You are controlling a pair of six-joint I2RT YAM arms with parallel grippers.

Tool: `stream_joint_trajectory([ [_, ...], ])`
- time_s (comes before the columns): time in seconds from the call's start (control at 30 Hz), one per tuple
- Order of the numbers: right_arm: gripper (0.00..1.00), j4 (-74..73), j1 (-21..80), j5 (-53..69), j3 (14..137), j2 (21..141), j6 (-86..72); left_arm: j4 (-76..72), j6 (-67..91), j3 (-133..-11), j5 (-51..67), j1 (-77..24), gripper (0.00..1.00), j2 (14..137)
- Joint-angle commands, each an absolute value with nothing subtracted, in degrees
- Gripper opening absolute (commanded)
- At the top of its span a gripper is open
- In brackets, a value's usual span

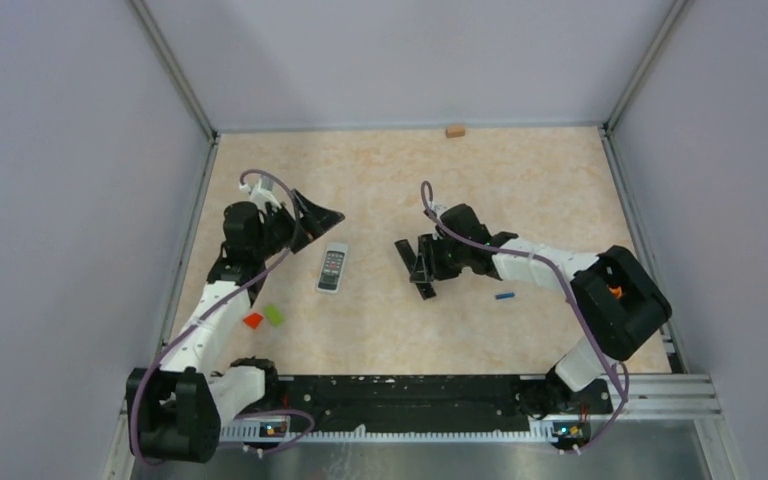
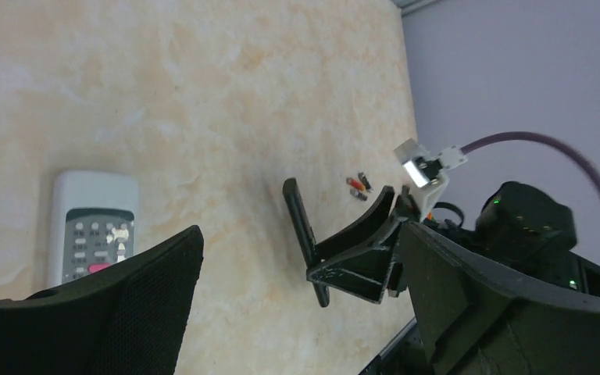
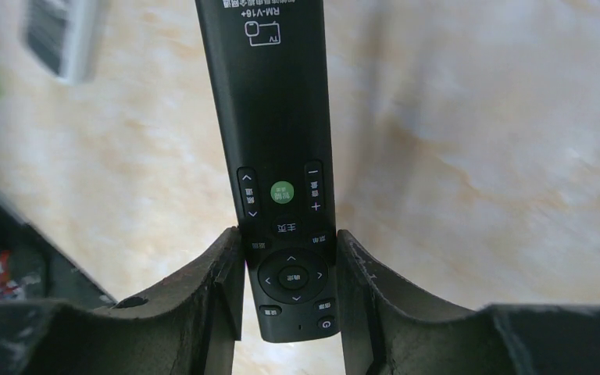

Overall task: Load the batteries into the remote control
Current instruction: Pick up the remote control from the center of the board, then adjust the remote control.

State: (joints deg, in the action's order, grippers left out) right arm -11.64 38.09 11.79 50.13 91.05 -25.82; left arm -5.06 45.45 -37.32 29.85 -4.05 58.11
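Note:
My right gripper (image 1: 422, 264) is shut on the lower end of a long black remote control (image 1: 405, 250), buttons facing its camera. In the right wrist view the two fingers (image 3: 223, 289) press the sides of the black remote control (image 3: 269, 101) at its round pad, with my right gripper (image 3: 289, 238) lifted off the table. A blue battery (image 1: 504, 296) lies just in front of the right forearm. Two red-and-dark batteries (image 2: 357, 186) lie beyond the held remote (image 2: 293, 199). My left gripper (image 1: 322, 228) hangs open and holds nothing.
A white-and-grey remote (image 1: 332, 267) lies face up between the arms, below my left gripper (image 2: 301, 234). A flat red block (image 1: 252, 320) and a lime-green block (image 1: 275, 314) sit near the left arm. A small tan block (image 1: 455, 130) rests at the far wall.

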Motion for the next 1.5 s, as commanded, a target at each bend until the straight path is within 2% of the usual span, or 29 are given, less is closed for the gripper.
stream_joint_trajectory([
  [0.0,0.25,5.26,38.19,27.54,50.01,93.08,-28.96,-9.88,48.85,-33.83,34.08,-4.87,0.99,62.66],
  [0.3,0.25,20.59,40.05,36.99,49.53,97.93,-38.93,-16.89,52.68,-29.23,33.50,-10.38,0.99,67.39],
  [0.43,0.25,18.18,42.37,34.84,51.15,99.05,-37.80,-16.62,53.46,-28.60,28.23,-14.82,0.99,69.12],
  [0.5,0.25,15.01,44.03,32.24,52.56,100.15,-36.20,-16.72,53.81,-28.86,26.36,-16.51,0.95,71.21],
  [0.57,0.25,12.38,45.65,30.27,54.27,101.12,-34.80,-16.74,54.09,-29.14,24.97,-17.70,0.88,72.96],
  [0.87,0.25,15.05,47.29,28.97,54.14,102.07,-38.95,-13.52,53.85,-27.90,19.85,-18.37,0.43,72.37],
  [1.1,0.25,13.89,47.73,26.35,55.27,101.92,-37.60,-9.12,54.60,-30.52,18.87,-18.37,0.15,73.41],
  [1.13,0.27,13.06,47.77,25.58,55.70,101.96,-37.09,-8.19,54.70,-31.04,18.77,-18.37,0.10,73.62],
  [1.2,0.43,12.32,48.09,24.04,56.15,101.64,-36.20,-5.39,54.88,-32.33,18.14,-18.37,0.00,73.99],
  [1.33,0.73,12.20,49.13,18.49,54.90,99.24,-32.41,10.21,57.09,-38.91,9.75,-18.41,0.00,74.79],
  [1.47,0.81,13.31,51.24,11.11,52.33,95.76,-28.59,21.09,57.48,-46.62,4.14,-18.37,0.00,76.37],
])
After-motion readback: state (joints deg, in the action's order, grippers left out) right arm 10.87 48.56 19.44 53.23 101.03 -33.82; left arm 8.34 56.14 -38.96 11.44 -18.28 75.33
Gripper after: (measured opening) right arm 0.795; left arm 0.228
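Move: The black remote, already in the right gripper's grip near its button-pad end, has its middle about 20 cm to the right of the open left gripper, 5 cm back and 16 cm below. The white remote lies 4 cm back of that left gripper, 20 cm below. From the right gripper, the black remote's middle is 2 cm ahead and 1 cm left; the left gripper is some 5 cm ahead, 20 cm left and 17 cm above. The black remote is carried roughly 12 cm left and slightly up towards the left gripper, the right hand rolling its left side up some 25 degrees. The left hand drops about 13 cm, swinging right and a little back, and pinches the remote's far end; then the right fingers open to let go while the left tips down and eases back left. ##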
